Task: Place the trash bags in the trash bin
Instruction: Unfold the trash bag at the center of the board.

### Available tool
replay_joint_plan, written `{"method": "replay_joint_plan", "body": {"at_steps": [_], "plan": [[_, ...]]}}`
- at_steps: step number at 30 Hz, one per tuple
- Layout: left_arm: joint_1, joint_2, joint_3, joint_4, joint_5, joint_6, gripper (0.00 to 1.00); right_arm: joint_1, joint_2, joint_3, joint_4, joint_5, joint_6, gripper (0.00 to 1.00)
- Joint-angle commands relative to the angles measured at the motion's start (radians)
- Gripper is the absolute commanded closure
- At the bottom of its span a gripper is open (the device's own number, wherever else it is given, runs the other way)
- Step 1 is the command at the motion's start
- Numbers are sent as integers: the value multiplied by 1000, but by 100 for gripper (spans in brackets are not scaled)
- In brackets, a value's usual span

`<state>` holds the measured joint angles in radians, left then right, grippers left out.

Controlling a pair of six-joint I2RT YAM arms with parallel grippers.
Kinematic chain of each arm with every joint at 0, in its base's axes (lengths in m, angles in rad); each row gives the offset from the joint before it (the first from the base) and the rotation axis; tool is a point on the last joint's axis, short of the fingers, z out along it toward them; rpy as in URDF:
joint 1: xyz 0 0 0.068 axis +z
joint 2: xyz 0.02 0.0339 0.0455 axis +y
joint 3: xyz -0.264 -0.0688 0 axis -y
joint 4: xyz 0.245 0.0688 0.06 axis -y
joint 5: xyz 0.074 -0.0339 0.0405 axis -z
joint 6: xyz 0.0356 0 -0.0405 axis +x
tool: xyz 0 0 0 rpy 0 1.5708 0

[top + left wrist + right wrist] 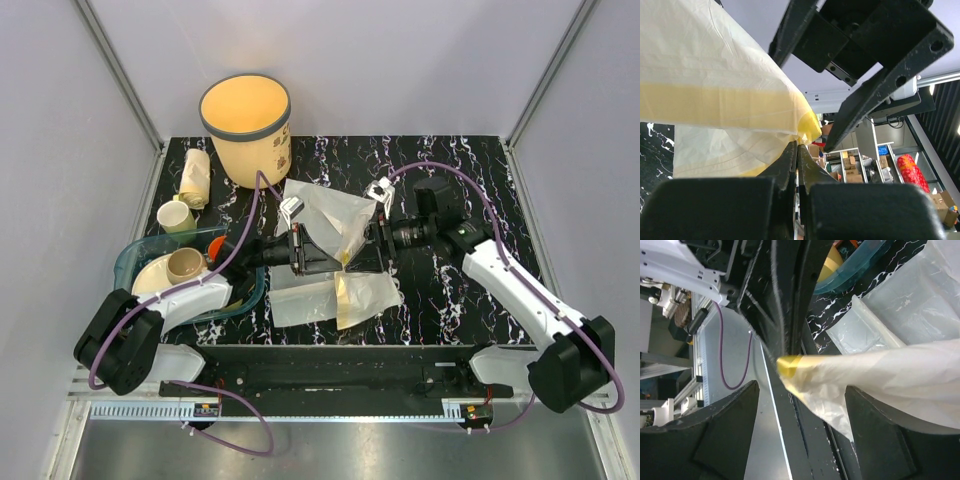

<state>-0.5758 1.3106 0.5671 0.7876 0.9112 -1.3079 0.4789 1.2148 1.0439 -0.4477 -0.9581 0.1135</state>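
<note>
The trash bin (pixel 245 125), a cream bucket with a dark rim, stands upright at the back left. One trash bag (pixel 330 215) is lifted over the table's middle, and its yellow corner (pixel 807 127) is pinched in my shut left gripper (pixel 797 146) (pixel 343 258). My right gripper (pixel 800 405) (pixel 356 256) faces it with its jaws wide open, the bag's yellow tip (pixel 790 365) hanging between them untouched. In the right wrist view the left fingers (pixel 785 305) clamp that tip. A second trash bag (pixel 330 300) (pixel 860 335) lies flat on the table below.
A teal dish tray (pixel 135 262) with a plate and a cup sits at the front left under my left arm. A cream cup (pixel 175 215) and a pale rolled bundle (pixel 195 178) lie behind it, left of the bin. White walls close in both sides.
</note>
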Motion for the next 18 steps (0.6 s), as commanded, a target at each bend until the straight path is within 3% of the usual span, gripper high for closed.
{"method": "replay_joint_plan", "body": {"at_steps": [1,4,5,9,18], "plan": [[-18,-13,13,61,-5,10,100,10,49,25,87,9,78,23],[-22,-7,25,56,-2,16,100,23,63,22,109,7,100,34],[-22,-4,28,56,0,16,100,24,66,19,119,2,104,60],[-12,-14,16,52,9,15,100,23,55,24,84,2,65,100],[62,-77,-44,19,23,27,100,21,-12,15,-54,5,-89,100]]}}
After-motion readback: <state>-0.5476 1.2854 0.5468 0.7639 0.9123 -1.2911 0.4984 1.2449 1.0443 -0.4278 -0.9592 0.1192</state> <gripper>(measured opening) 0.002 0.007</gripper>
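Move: The bag's yellow edge corner, pinched at the left fingertips some 1 cm to that hand's right, lies about 2 cm to the right hand's left and 1 cm below it, level forward, between its open fingers. From the right hand, the trash bin stands roughly 27 cm ahead, 21 cm left and 8 cm lower; the blue tray sits around 34 cm left, 2 cm ahead and 18 cm lower. Leftward, down and slightly forward, a bit over 1 cm each, the right hand slips its wide-open fingers farther around the yellow corner and shuts them, pinching it right beside the left fingertips; then it eases back about 1 cm, keeping the pinch. The left hand stays almost in place, still pinching, with a drift of about 1 cm forward and left at the end. ##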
